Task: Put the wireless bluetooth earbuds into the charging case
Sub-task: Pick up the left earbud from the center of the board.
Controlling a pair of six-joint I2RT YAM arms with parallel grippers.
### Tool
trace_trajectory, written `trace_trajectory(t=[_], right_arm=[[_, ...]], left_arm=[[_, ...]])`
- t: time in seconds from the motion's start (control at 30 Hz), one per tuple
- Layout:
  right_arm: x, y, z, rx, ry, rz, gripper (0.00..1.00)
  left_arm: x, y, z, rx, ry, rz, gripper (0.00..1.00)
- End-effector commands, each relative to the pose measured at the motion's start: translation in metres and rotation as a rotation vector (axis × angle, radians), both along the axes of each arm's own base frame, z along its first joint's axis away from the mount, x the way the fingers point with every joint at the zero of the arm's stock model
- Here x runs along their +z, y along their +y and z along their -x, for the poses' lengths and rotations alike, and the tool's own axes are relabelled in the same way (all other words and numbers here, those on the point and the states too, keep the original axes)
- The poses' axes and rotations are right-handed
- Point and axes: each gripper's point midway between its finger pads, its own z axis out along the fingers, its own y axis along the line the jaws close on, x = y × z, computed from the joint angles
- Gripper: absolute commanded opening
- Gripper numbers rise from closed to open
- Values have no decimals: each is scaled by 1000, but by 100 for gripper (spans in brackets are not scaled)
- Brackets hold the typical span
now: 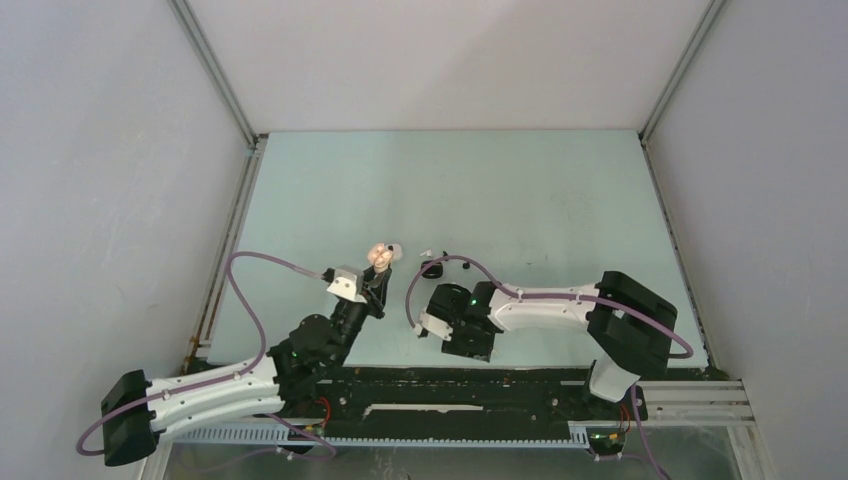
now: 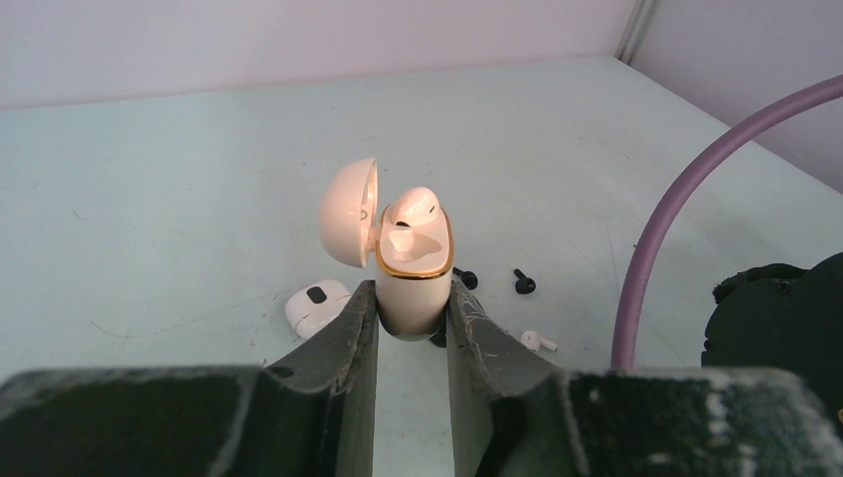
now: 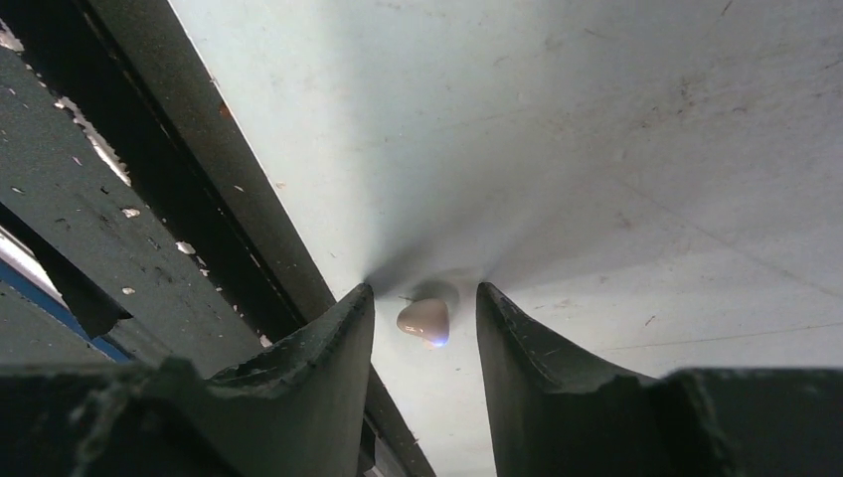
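My left gripper (image 2: 413,303) is shut on the lower body of a cream charging case (image 2: 413,288) with a gold rim, held upright above the table. Its lid (image 2: 350,211) hangs open to the left. One white earbud (image 2: 413,207) sits in the case mouth. In the top view the case (image 1: 381,255) stands left of centre. My right gripper (image 3: 425,298) points down at the table near its front edge, jaws open. A small pale earbud (image 3: 424,320) lies between its fingers, with a gap on each side.
Past the held case lie a closed white case (image 2: 316,305), two black earbuds (image 2: 523,283) (image 2: 465,278) and a white earbud (image 2: 537,342). A purple cable (image 2: 656,229) arcs on the right. The dark front rail (image 3: 209,189) runs beside the right gripper.
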Motion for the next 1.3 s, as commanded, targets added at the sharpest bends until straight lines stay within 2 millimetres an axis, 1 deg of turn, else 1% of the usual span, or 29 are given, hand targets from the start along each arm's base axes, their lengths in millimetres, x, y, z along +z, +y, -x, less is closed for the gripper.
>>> trace_trajectory(t=[0.0, 0.2, 0.43, 0.7, 0.77, 0.83, 0.87, 0.93, 1.03, 1.1, 1.17, 1.23, 1.27], right_arm=[[-4, -5, -5, -3, -39, 37, 44], [-4, -11, -9, -13, -51, 59, 42], [-1, -15, -12, -29, -49, 55, 41], [-3, -12, -11, -29, -18, 35, 32], [0, -7, -6, -18, 13, 9, 30], [7, -3, 0, 0, 43, -19, 26], [12, -1, 3, 16, 56, -40, 24], [25, 4, 10, 50, 84, -101, 15], [55, 13, 17, 116, 98, -240, 7], [80, 19, 18, 150, 96, -358, 6], [109, 24, 21, 195, 114, -501, 6], [140, 29, 24, 218, 176, -623, 7], [159, 32, 25, 223, 229, -705, 7]], left_arm=[[9, 3, -1, 16, -18, 16, 0], [10, 4, -1, 19, -22, 15, 0], [11, 0, -1, 10, -24, 12, 0], [10, -4, -1, -2, -24, 8, 0], [10, -4, -1, -2, -24, 7, 0], [9, -4, -1, 0, -24, 9, 0], [9, -3, -1, 1, -26, 12, 0], [9, -3, -1, -2, -37, -1, 0], [11, -10, 1, -45, -63, -18, 0], [14, -19, 3, -91, -82, -23, 0], [18, -30, 7, -160, -99, -18, 0], [20, -40, 10, -225, -109, 0, 0], [23, -45, 12, -258, -115, 16, 0]])
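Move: The left earbud stands on the board almost between the right hand's open fingertips, about 1 cm to the right and at tip height. The board's near edge is some 3 cm back. A white earbud lies roughly 14 cm ahead and 7 cm left of the right hand, the black case about 18 cm ahead and 12 cm left, both on the board. From the left hand, the left earbud is about 11 cm back, 20 cm right and 19 cm below. Keep the right fingers pointing down at board level and ease them about 1 cm right and forward, narrowing slowly. Then draw back a couple of centimetres while closing to pinch the left earbud between the tips, and lift quickly about 8 cm, drifting left and swinging the fingertips some 20 degrees towards the left. Keep the left gripper's hold on the open case. ##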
